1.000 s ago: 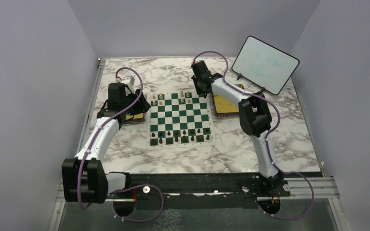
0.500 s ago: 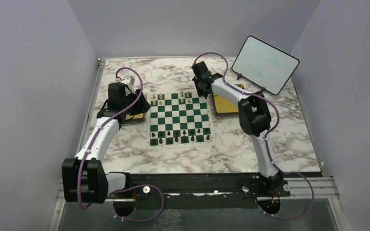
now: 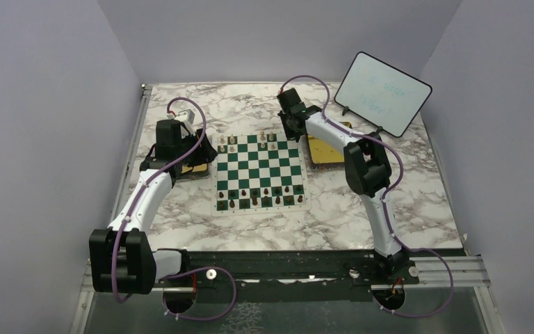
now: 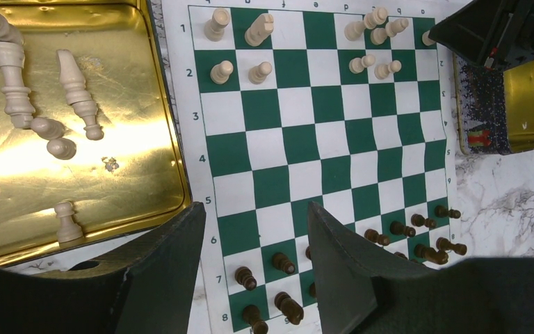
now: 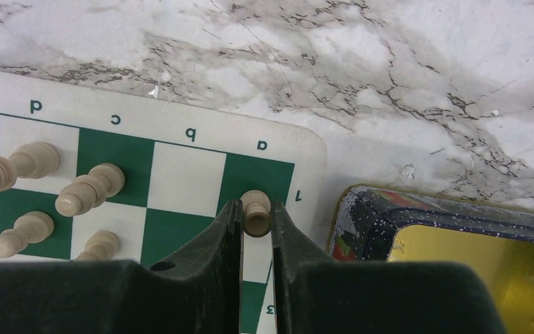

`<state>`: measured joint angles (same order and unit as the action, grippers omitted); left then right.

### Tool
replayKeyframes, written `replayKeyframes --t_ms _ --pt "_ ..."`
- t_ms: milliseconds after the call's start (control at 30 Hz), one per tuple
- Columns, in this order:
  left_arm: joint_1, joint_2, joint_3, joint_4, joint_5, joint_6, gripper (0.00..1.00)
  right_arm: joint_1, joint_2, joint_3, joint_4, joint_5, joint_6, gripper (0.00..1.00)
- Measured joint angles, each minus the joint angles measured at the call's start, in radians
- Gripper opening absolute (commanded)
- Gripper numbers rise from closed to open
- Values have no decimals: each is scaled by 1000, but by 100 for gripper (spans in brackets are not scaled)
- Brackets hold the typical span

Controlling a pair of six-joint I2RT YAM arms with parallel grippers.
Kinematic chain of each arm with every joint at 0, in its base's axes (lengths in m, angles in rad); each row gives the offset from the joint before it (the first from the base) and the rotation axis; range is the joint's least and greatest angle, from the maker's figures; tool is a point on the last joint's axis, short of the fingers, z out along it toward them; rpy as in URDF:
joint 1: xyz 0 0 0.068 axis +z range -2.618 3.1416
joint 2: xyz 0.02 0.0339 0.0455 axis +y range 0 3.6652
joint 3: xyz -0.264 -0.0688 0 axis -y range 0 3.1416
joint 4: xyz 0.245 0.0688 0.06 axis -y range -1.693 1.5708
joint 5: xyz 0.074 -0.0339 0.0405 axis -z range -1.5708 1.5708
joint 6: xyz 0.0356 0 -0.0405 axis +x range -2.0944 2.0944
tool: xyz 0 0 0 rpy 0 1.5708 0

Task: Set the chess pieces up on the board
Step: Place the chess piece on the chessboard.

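The green and white board (image 3: 259,172) lies mid-table. Dark brown pieces (image 3: 264,195) fill its near rows, and several cream pieces (image 3: 264,141) stand on the far rows. My right gripper (image 5: 256,206) is shut on a cream piece (image 5: 256,217) over the far right corner square marked a1; I cannot tell whether the piece touches the board. In the top view the right gripper (image 3: 293,131) hangs at that corner. My left gripper (image 4: 255,207) is open and holds nothing, above the board's left edge (image 4: 188,229). Several cream pieces (image 4: 76,90) lie in the gold tray (image 4: 174,139).
A second gold tray with a dark patterned rim (image 5: 417,216) sits just right of the board's corner. A small whiteboard (image 3: 382,92) stands at the back right. The marble table (image 3: 361,216) is walled on three sides.
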<state>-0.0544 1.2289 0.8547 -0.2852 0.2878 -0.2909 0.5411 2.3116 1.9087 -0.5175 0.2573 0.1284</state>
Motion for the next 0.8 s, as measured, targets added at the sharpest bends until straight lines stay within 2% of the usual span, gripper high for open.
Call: replayKeyframes --t_ms 467,800 --pt "0 0 0 0 0 0 57 0 3 0 11 0 1 20" --pt "0 0 0 0 0 0 57 0 3 0 16 0 3 45"
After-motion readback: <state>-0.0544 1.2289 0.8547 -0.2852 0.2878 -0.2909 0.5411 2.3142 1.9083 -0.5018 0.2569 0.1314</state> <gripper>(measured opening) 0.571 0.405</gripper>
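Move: The chess piece for corner square a1 is between the right hand's fingers, right at the hand point, its middle about 1 cm lower, its foot already on the square. Level with it, roughly 6 cm left, stands the c1 piece; the c2 pawn is about 6 cm left and 3 cm back. The yellow tray's middle is some 13 cm right and 4 cm back. From the left hand, the a1 piece lies about 13 cm ahead, 22 cm right and 11 cm down. Holding practically still over a1, with no lift and no real turn of the wrist, the right hand keeps its pinch on the upright chess piece at first. Then its fingers spread to roughly twice their opening and let go of the piece, a finger now clear on either side of it. ##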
